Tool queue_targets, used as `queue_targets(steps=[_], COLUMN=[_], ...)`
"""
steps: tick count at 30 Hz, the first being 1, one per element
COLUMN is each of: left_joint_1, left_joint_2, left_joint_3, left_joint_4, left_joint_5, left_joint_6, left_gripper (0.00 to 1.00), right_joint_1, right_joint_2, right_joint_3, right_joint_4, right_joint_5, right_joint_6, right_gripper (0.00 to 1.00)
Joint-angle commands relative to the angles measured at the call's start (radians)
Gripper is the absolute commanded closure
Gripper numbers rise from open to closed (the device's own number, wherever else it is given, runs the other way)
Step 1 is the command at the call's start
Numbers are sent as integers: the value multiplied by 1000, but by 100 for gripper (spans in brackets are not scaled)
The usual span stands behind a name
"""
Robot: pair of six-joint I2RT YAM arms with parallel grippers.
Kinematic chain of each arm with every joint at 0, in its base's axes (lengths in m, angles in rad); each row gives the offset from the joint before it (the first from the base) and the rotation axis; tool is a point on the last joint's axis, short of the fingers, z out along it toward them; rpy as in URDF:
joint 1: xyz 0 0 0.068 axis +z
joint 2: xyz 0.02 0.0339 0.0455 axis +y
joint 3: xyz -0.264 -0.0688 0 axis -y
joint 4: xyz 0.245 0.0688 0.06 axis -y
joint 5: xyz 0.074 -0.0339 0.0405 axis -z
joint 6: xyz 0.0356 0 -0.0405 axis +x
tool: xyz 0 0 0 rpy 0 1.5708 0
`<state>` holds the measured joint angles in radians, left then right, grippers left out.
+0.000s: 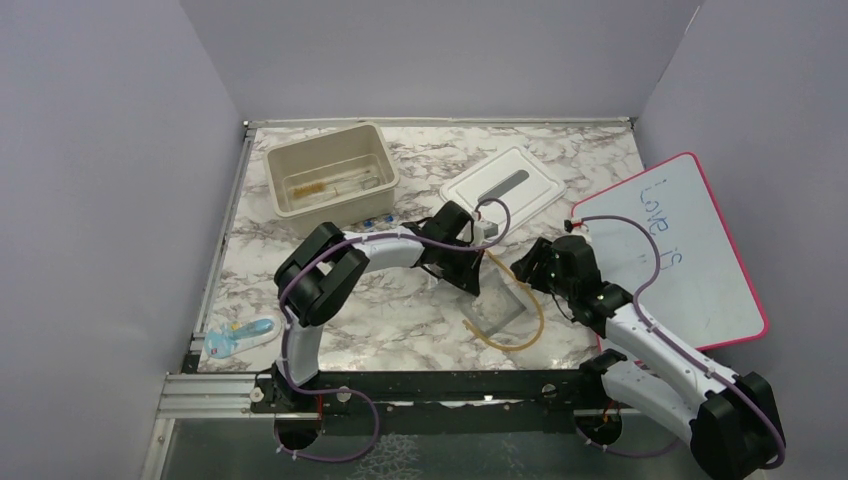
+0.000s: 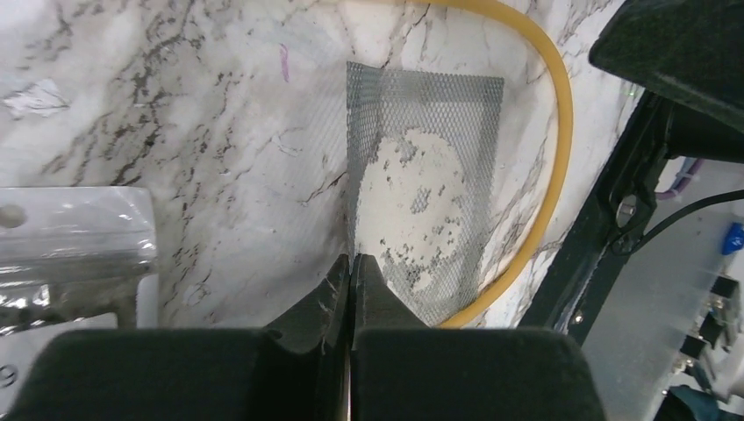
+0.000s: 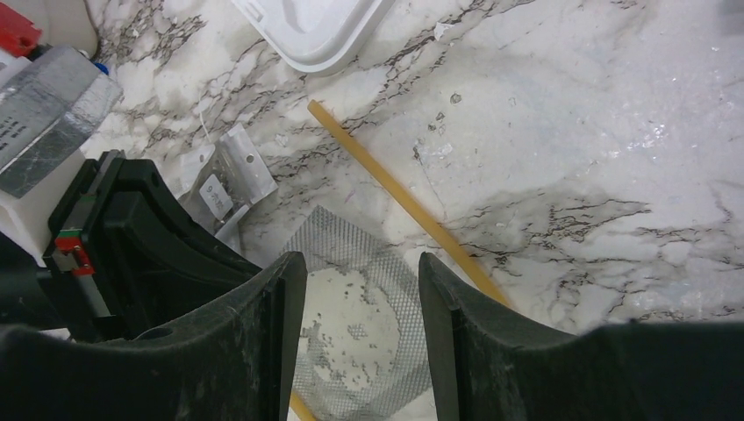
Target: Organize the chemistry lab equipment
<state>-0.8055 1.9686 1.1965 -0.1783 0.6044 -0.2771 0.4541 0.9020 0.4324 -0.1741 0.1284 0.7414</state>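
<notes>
The square grey wire gauze (image 2: 421, 175) lies inside the amber rubber tubing loop (image 2: 554, 158) at mid-table. My left gripper (image 2: 352, 261) is shut on the gauze's near edge, which runs straight into the closed jaws. From above, the gauze (image 1: 503, 306) sits between both grippers, with the left gripper (image 1: 470, 280) on its left. My right gripper (image 3: 362, 272) hovers open just above the gauze (image 3: 368, 329), nothing between its fingers. The tubing (image 3: 395, 189) runs diagonally past it. A thin brown brush (image 1: 320, 186) lies in the bin.
The beige bin (image 1: 290, 160) stands at the back left, its white lid (image 1: 505, 185) flat behind the grippers. The red-bordered whiteboard (image 1: 690, 270) lies on the right. Tiny blue pieces (image 1: 375, 220) sit by the bin, a clear packet (image 3: 224, 180) beside my left gripper, and a pale blue tool (image 1: 240, 338) at the front left.
</notes>
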Motion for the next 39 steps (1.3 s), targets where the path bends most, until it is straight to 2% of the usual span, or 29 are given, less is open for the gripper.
queue_targets(steps=[1, 12, 18, 22, 30, 35, 39], left_joint_1=[-3, 34, 98, 152, 361, 541, 668], left_joint_2=[-95, -275, -407, -511, -638, -636, -589], left_joint_3=[47, 94, 119, 142, 167, 180, 199], left_joint_4=[-64, -178, -222, -246, -265, -287, -279], left_joint_5=[-115, -290, -378, -506, -693, -698, -635], left_joint_6=[97, 152, 143, 114, 67, 34, 16], left_gripper=[100, 100, 100, 100, 100, 100, 100], right_joint_1=[-5, -4, -5, -5, -5, -5, -4], right_joint_2=[-25, -41, -28, -33, -14, -12, -3], right_joint_3=[18, 135, 171, 162, 154, 139, 134], right_joint_4=[-15, -82, -110, -102, -87, -77, -66], right_joint_5=[27, -8, -63, -67, -83, -94, -105], right_joint_6=[8, -21, -27, -23, -21, -7, -4], right_gripper=[46, 45, 45, 45, 45, 45, 45])
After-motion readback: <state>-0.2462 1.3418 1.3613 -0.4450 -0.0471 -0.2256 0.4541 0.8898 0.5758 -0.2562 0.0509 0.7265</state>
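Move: The wire gauze lies pinched by its edge in the left fingers, just above the table. The box it is taken to has its middle about 28 cm ahead of that hand and 33 cm left, some 4 cm above it. The sachet bag lies 6 cm ahead and 6 cm left, the rubber tube curves around 2 cm back and 9 cm right, and the white lid is 27 cm ahead, 8 cm right. From the right hand, the box is about 25 cm ahead and 43 cm left. The wire gauze, still pinched in the shut left fingers, is lifted off the table and carried to the box: up and forward first, then increasingly left, some 28 cm left, 26 up and 18 forward in all. The wrist swings counter-clockwise about 60 degrees, turning the fingers from right-and-down to forward and slightly down. The empty right hand rises about 5 cm, fingers staying half open. ##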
